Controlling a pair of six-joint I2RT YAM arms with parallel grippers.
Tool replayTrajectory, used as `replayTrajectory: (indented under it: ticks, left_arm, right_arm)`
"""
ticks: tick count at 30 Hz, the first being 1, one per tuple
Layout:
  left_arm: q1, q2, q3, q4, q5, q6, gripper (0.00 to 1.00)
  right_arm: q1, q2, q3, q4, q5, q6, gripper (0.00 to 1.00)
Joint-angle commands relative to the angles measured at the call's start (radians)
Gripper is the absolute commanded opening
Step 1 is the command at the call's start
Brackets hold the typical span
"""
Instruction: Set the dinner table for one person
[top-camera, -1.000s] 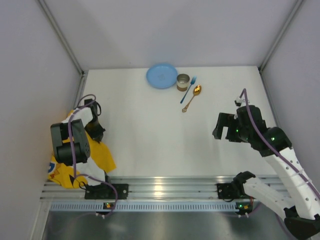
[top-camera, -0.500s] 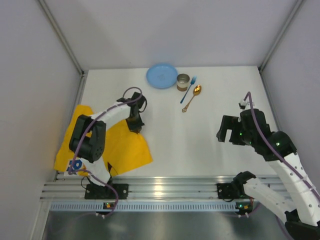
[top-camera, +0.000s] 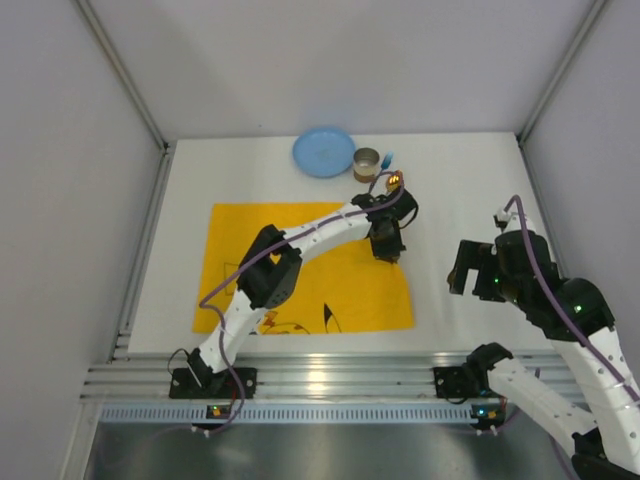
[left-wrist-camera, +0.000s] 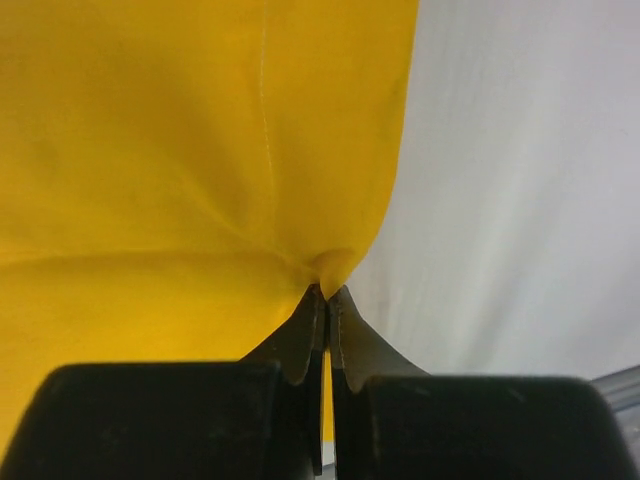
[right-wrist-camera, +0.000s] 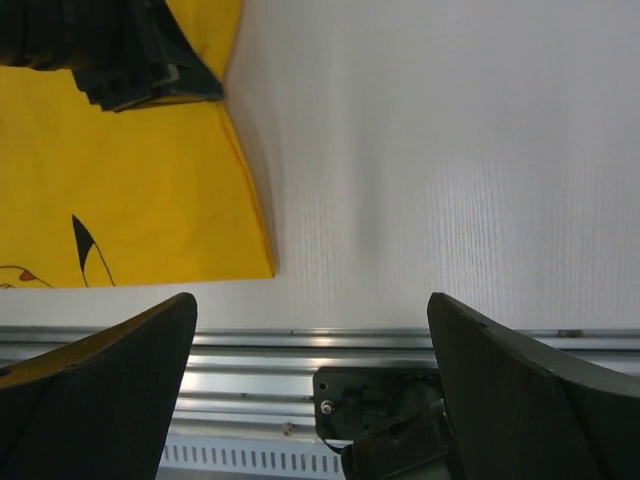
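The white dinner table carries a yellow cartoon-printed placemat, spread flat at its middle. My left gripper is shut on the middle of the placemat's right edge, stretched out across the table. My right gripper is open and empty above the bare table at the right, near the front rail. The placemat's near right corner shows in the right wrist view. A blue plate, a small metal cup, a blue fork and a gold spoon lie at the far edge.
The left arm lies across the placemat from the near left base. The silver rail runs along the near edge. Grey walls close in the left, back and right sides.
My left gripper has dragged the placemat from the left edge to the middle of the table, spreading it flat. My right gripper has drifted a little down and right.
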Motion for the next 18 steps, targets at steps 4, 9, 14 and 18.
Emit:
replayTrajectory:
  ticks: [4, 9, 14, 18]
  left_arm:
    - [-0.047, 0.094, 0.130, -0.041, 0.143, -0.169, 0.00]
    - [-0.071, 0.113, 0.145, 0.060, 0.189, -0.221, 0.00]
    - [-0.093, 0.157, 0.218, 0.232, 0.243, -0.249, 0.00]
    - [-0.094, 0.199, 0.228, 0.406, 0.344, -0.322, 0.31]
  right_arm:
    - [0.016, -0.039, 0.050, -0.063, 0.039, 0.033, 1.00]
    - [0.019, -0.099, 0.035, -0.078, 0.045, 0.054, 1.00]
    - [0.019, -0.117, 0.016, -0.089, 0.044, 0.065, 1.00]
    - [0.018, -0.110, 0.010, -0.092, 0.039, 0.068, 1.00]
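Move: The left hand still pinches the yellow cloth's right edge, about 4 cm above the table; its spot to lay it is roughly 11 cm to the right and 3 cm back. The spoon lies about 20 cm ahead and 1 cm left, the fork 26 ahead and 3 left, the metal cup 31 ahead and 6 left. From the right hand that spot is some 12 cm straight ahead and 21 below. Left hand drags the cloth's edge some 11 cm right, tilting rightward, then starts opening; right hand backs off. ##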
